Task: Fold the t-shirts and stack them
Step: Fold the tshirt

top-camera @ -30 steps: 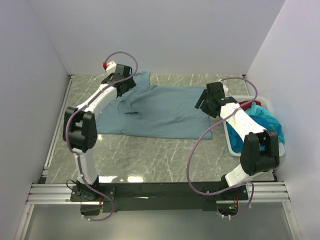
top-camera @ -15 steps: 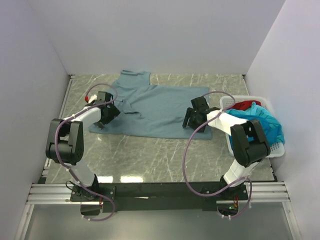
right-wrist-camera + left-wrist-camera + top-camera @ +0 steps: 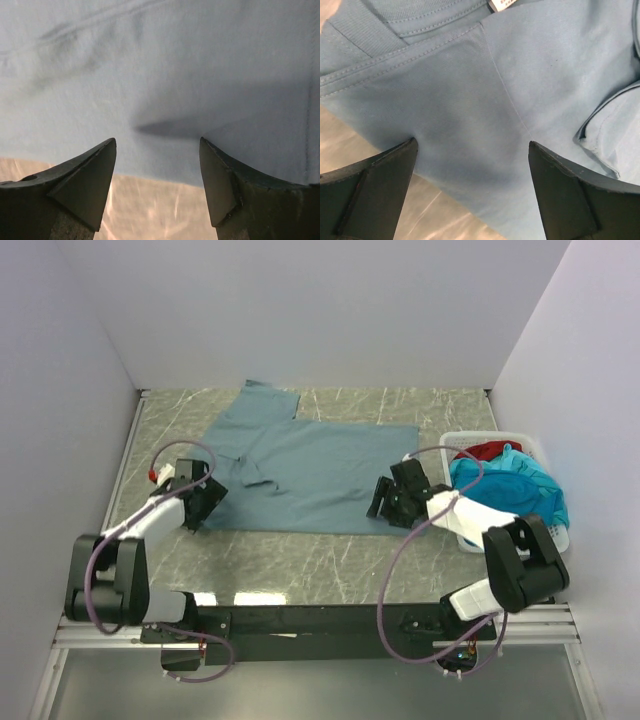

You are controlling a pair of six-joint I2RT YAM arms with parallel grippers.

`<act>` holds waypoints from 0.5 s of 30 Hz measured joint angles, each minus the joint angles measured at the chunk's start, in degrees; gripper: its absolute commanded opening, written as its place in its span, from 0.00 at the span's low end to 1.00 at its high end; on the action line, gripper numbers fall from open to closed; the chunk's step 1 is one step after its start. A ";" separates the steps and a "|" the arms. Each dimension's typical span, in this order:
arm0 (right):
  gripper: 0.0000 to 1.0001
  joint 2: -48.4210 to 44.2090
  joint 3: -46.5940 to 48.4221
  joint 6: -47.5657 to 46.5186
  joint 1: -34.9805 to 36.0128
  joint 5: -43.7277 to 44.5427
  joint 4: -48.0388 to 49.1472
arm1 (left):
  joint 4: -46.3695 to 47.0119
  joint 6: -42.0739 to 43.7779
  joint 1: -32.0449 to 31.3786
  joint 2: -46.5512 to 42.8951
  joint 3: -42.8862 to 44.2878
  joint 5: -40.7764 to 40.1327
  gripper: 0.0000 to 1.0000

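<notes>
The large grey-blue t-shirt (image 3: 310, 465) lies spread flat on the marble table, collar to the left, one sleeve pointing to the far wall. My left gripper (image 3: 196, 508) is open, low at the shirt's near left corner; the left wrist view shows the shirt (image 3: 485, 100) and its collar between the spread fingers (image 3: 375, 180). My right gripper (image 3: 385, 502) is open, low at the shirt's near right edge; the right wrist view shows the hem (image 3: 160, 100) just beyond the fingertips (image 3: 90, 175). A turquoise t-shirt (image 3: 515, 485) and a red one (image 3: 488, 450) lie in the basket.
The white lattice basket (image 3: 462, 532) stands at the right edge of the table, beside the right arm. Grey walls close the left, back and right sides. Bare marble (image 3: 300, 560) runs along the near side in front of the shirt.
Both arms have drawn back from the far side of the shirt to its near edge and dropped low. The shirt has been pulled flatter and nearer, but a fold and some wrinkles remain.
</notes>
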 measured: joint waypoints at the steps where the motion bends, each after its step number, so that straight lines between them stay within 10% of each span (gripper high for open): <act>1: 0.74 -1.53 -1.36 0.20 0.55 -0.44 -0.37 | -1.22 -0.50 0.00 -1.70 -1.09 0.13 1.00; 15: 0.76 -22.12 -5.51 -0.39 3.06 0.42 -11.72 | -17.84 -5.90 0.09 -30.08 -8.55 4.35 0.99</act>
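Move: The folded t-shirt lies under both hands: its middle is some 8 cm ahead and 27 cm to the right of the left hand, and about 7 cm ahead and 17 cm to the left of the right hand. The loose flap on it is roughly 9 cm ahead and 11 cm right of the left hand, the sticking-out sleeve about 32 cm ahead and 13 cm right. The laundry basket stands some 31 cm right of the right hand, 4 cm ahead. The t-shirt's near part is still under both hands' open fingers, which keep dragging it level back towards the robot, the left for about 9 cm, the right for about 7. Then both lift off the cloth by some 4 to 5 cm near its near edge, easing slightly forward again, fingers staying open. ##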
